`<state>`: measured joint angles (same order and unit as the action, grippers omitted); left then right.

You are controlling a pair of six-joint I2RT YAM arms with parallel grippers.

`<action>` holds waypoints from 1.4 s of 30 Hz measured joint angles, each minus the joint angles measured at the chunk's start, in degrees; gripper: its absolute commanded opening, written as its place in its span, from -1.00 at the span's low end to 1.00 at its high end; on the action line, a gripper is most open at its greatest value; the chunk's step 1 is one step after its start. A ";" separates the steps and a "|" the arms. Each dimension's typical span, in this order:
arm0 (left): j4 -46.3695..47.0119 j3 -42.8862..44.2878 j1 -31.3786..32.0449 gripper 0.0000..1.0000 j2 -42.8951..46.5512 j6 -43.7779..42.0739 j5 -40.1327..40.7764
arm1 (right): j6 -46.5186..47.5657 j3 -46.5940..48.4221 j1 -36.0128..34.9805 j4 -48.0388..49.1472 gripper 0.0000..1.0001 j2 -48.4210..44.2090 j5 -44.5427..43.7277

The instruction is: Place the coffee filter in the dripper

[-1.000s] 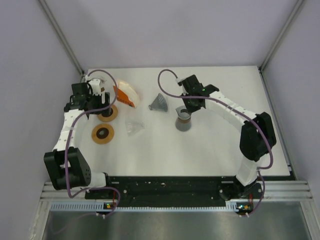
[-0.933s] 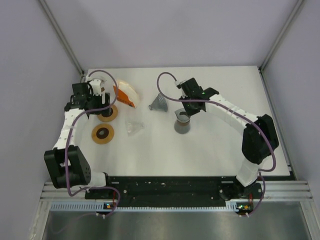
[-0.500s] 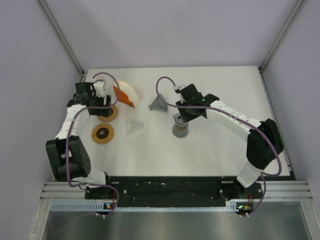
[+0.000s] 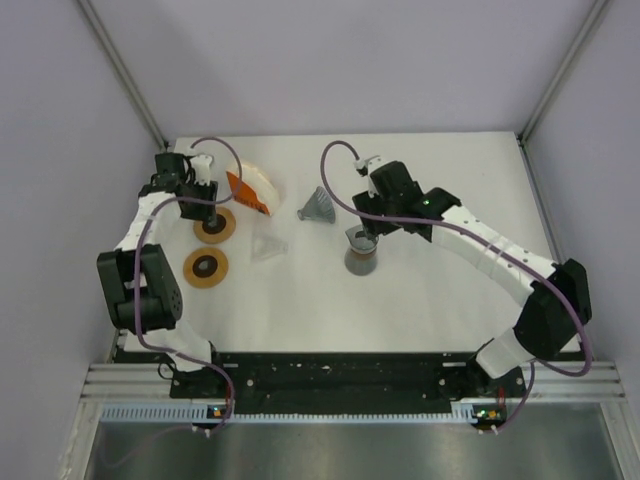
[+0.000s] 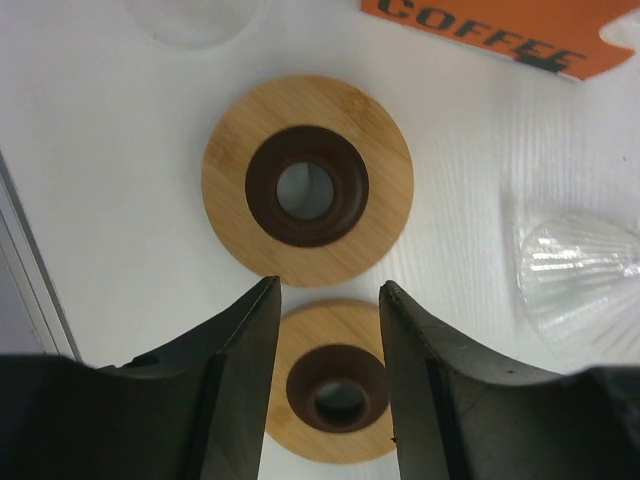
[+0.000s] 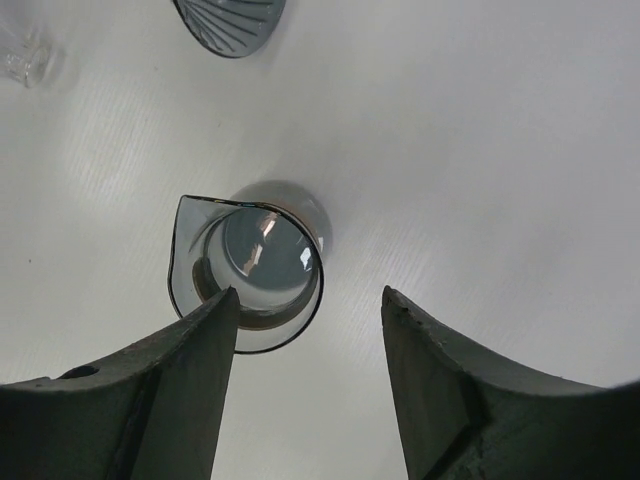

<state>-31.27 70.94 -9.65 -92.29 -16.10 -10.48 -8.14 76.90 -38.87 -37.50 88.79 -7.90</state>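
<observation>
The coffee filter pack (image 4: 252,189), white with an orange label (image 5: 497,30), lies at the back left. A clear dripper (image 4: 267,249) (image 5: 583,283) and a grey ribbed dripper (image 4: 318,205) (image 6: 231,18) rest on the table. My left gripper (image 4: 204,203) (image 5: 330,285) hovers open above two wooden rings; one ring (image 5: 336,382) shows between its fingers, untouched. My right gripper (image 4: 369,223) (image 6: 310,295) stands open just above the grey glass carafe (image 4: 361,251) (image 6: 249,268), which sits under its left finger. Neither gripper holds anything.
The two bamboo rings with brown centres (image 4: 215,226) (image 4: 205,267) lie near the table's left edge. The other ring (image 5: 308,189) fills the middle of the left wrist view. The carafe stands mid-table, right of the drippers.
My right gripper has opened, let go of the carafe and drawn back; the carafe now stands slightly further left. The left jaws have narrowed and the left arm has shifted toward the back.
</observation>
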 measured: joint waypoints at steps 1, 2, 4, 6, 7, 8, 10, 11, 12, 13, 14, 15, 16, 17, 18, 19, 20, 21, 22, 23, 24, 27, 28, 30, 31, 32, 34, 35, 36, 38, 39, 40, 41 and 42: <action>-0.31 1.46 0.00 0.01 -1.77 -0.22 0.09 | 0.09 0.00 0.00 0.02 0.20 -1.05 -0.59; -0.48 3.37 0.04 0.01 -4.09 -0.42 0.17 | 0.22 0.00 0.00 0.07 0.20 -1.95 -1.25; -0.92 6.58 0.33 0.01 -8.00 -0.61 0.57 | 0.50 0.00 0.02 0.09 0.21 -3.19 -2.23; -1.27 8.83 0.59 0.01 -11.30 -0.87 1.01 | 0.66 -0.02 0.00 0.09 0.21 -4.00 -3.19; -1.31 9.20 0.72 0.01 -12.35 -1.07 1.18 | 0.72 -0.02 0.02 0.07 0.21 -4.17 -3.48; -1.42 9.40 0.92 0.01 -13.29 -1.31 1.40 | 0.90 -0.07 0.02 0.07 0.21 -4.31 -3.76; -1.84 9.73 1.38 -0.01 -14.88 -1.79 1.81 | 1.09 -0.24 0.00 0.09 0.21 -4.33 -4.13; -2.21 10.03 1.57 -0.02 -15.67 -1.90 2.01 | 1.14 -0.46 0.00 0.13 0.21 -4.33 -4.24; -2.62 10.51 1.64 -0.02 -16.37 -1.95 2.10 | 1.25 -0.61 0.00 0.04 0.21 -4.33 -4.26; -3.15 11.32 1.81 -0.02 -17.35 -1.92 2.29 | 1.44 -0.87 0.02 0.02 0.21 -4.35 -4.33; -3.41 12.09 1.92 -0.02 -18.34 -1.88 2.38 | 1.53 -1.14 0.00 0.13 0.22 -4.35 -4.37; -3.45 12.66 1.99 -0.02 -19.19 -1.88 2.40 | 1.60 -1.29 0.00 -0.02 0.22 -4.37 -4.44; -3.50 12.96 2.03 -0.02 -19.89 -1.86 2.40 | 1.68 -1.51 0.00 0.04 0.22 -4.42 -4.52; -3.52 13.07 2.03 -0.03 -20.44 -1.84 2.45 | 1.77 -1.55 0.00 -0.11 0.22 -4.42 -4.55; -3.63 13.20 2.01 -0.03 -20.96 -1.81 2.45 | 1.95 -1.55 0.00 -0.09 0.22 -4.42 -4.63; -3.67 13.31 2.01 -0.06 -21.57 -1.75 2.43 | 2.03 -1.55 0.00 -0.04 0.22 -4.42 -4.66; -3.67 13.35 2.01 -0.08 -22.10 -1.60 2.40 | 2.10 -1.55 0.00 -0.04 0.22 -4.42 -4.68; -3.67 13.49 2.03 -0.16 -22.53 -1.53 2.38 | 2.14 -1.55 0.00 -0.04 0.22 -4.42 -4.68; -3.89 13.79 2.08 -0.24 -22.64 -1.42 2.38 | 2.14 -1.55 0.00 -0.04 0.22 -4.42 -4.68; -3.93 13.86 2.12 -0.29 -22.67 -1.33 2.34 | 2.14 -1.55 0.00 -0.02 0.22 -4.42 -4.68; -4.09 13.99 2.16 -0.40 -22.77 -1.14 2.19 | 2.14 -1.55 0.00 -0.02 0.22 -4.42 -4.68; -5.20 14.84 2.27 -1.00 -23.47 -0.66 1.18 | 2.16 -1.66 0.00 -0.02 0.22 -4.42 -4.70; -5.62 15.17 2.27 -1.00 -23.61 -0.57 0.85 | 2.14 -1.84 0.00 0.09 0.22 -4.42 -4.70; -6.19 16.20 2.27 -1.00 -24.04 -0.37 0.28 | 2.16 -1.97 0.00 -0.04 0.22 -4.44 -4.70; -6.73 16.79 2.27 -1.00 -24.48 -0.33 0.02 | 2.14 -1.97 0.00 -0.04 0.22 -4.44 -4.70; -7.21 17.14 2.25 -1.00 -24.59 -0.31 -0.26 | 2.14 -1.97 0.00 -0.02 0.22 -4.46 -4.70; -7.48 17.14 2.12 -1.00 -24.59 -0.28 -0.90 | 2.14 -1.97 0.00 -0.02 0.22 -4.57 -4.68; -7.52 17.05 2.03 -1.00 -24.48 -0.20 -1.18 | 2.14 -1.97 0.00 -0.02 0.22 -4.72 -4.68; -7.67 16.85 1.88 -1.00 -24.30 -0.09 -1.66 | 2.12 -1.97 0.00 -0.02 0.22 -5.01 -4.70; -8.28 15.26 1.33 -1.00 -22.93 0.44 -2.91 | 2.08 -1.97 0.00 -0.04 0.23 -5.79 -4.66; -9.07 14.23 1.05 -1.00 -21.86 0.98 -3.56 | 2.03 -1.97 0.00 -0.04 0.23 -6.29 -4.59; -9.51 13.40 0.87 -1.00 -20.81 1.25 -4.02 | 1.95 -1.90 0.00 -0.07 0.23 -6.64 -4.37; -9.86 12.37 0.66 -1.00 -19.32 1.77 -4.55 | 1.81 -1.79 0.00 -0.07 0.23 -7.02 -4.07; -10.45 11.69 0.42 -1.00 -17.68 2.47 -5.05 | 1.53 -1.46 0.00 -0.20 0.24 -7.23 -3.58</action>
<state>-41.71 82.63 -9.23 -109.97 -13.63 -15.53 -6.61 75.44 -38.87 -37.69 81.56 -11.49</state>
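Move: The far wooden disc with the dark ring lies about 5 cm ahead of the left hand, 1 cm to its left and 10 cm below. The near wooden disc is some 5 cm back and 3 cm left of that hand; the clear funnel is 1 cm ahead and 11 cm right, and the orange coffee packet 13 cm ahead and 7 cm right. From the right hand, the far disc is roughly 11 cm ahead, 31 cm left and 15 cm down. Bring the left gripper forward about 4 cm and down about 8 cm onto the far disc, fingers half open, tipping them some 15 degrees steeper. Close them on the right-hand wall of its dark ring, then, keeping that pinch, draw back about 3 cm and up 2. Meanwhile raise the open right hand nearly 4 cm above the carafe, easing 2 cm right. ##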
